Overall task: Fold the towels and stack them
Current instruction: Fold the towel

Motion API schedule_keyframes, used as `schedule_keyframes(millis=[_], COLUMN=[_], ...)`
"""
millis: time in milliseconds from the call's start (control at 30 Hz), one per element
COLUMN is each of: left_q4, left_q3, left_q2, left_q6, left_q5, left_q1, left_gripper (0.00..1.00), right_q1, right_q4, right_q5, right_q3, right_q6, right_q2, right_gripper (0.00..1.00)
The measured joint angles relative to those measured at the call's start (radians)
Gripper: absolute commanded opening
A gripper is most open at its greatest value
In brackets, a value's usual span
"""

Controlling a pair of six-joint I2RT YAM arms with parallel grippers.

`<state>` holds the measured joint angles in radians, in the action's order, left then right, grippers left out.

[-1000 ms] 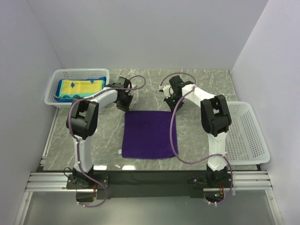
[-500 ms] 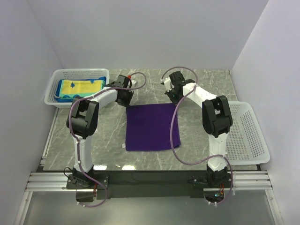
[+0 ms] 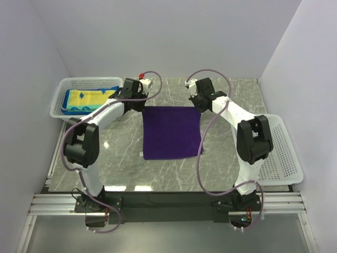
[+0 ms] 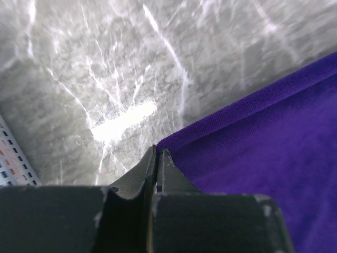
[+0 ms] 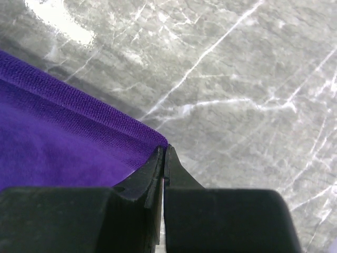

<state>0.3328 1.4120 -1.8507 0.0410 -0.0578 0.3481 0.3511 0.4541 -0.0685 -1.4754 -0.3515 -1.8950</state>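
Observation:
A plain purple towel [image 3: 172, 132] lies spread on the marble table, its far edge held taut between both arms. My left gripper [image 3: 141, 105] is shut on the towel's far left corner [image 4: 163, 143], the cloth pinched at the fingertips. My right gripper [image 3: 200, 107] is shut on the far right corner [image 5: 158, 141] in the same way. A yellow towel with blue border [image 3: 90, 98] lies in the white basket [image 3: 62, 84] at the far left, over other blue cloth.
A second white mesh basket [image 3: 287, 153] stands at the right edge of the table. Grey walls close in on three sides. The arm bases sit on the rail at the near edge.
Both grippers have moved away from the bases toward the back of the table, dragging the purple towel with them and pulling its far edge straight.

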Motion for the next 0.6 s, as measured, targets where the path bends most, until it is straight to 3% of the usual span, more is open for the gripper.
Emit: schedule_keyframes(millis=[367,600], left_q4=[-0.034,-0.005], left_q3=[-0.191,-0.263], left_q2=[0.152,0.232], left_q6=[-0.053,-0.125], left_q5=[-0.020,0.068], left_q1=[0.029,0.093], left_gripper=[0.01,0.01], right_q1=[0.027,0.062], right_q4=[-0.071,-0.064], right_q5=[-0.023,-0.046], right_q3=[0.219,0.345], right_q6=[0.047,0.100], right_q2=[0.193,0.307], right_gripper=[0.00,0.00])
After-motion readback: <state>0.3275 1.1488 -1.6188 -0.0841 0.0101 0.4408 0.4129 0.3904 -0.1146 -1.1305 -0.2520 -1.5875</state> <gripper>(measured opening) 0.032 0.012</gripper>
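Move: Each shut gripper already holds a far corner of the purple towel, lifted about 10 cm. The middle of the towel's near edge lies about 20 cm back and 12 cm right of the left hand, 20 cm back and 10 cm left of the right. The white tag is roughly 18 cm back and 1 cm left of the left hand. The stacked basket sits some 23 cm left and 6 cm ahead of that hand, the empty basket about 27 cm right and 15 cm back of the right. Draw both grippers back together towards the towel's near edge, about 8 cm and gathering speed, keeping the far edge pinched and stretched between them. Let them rise just a centimetre as they set off, then travel nearly level, with the wrists all but unturned, so the held edge passes back over the cloth beneath. ##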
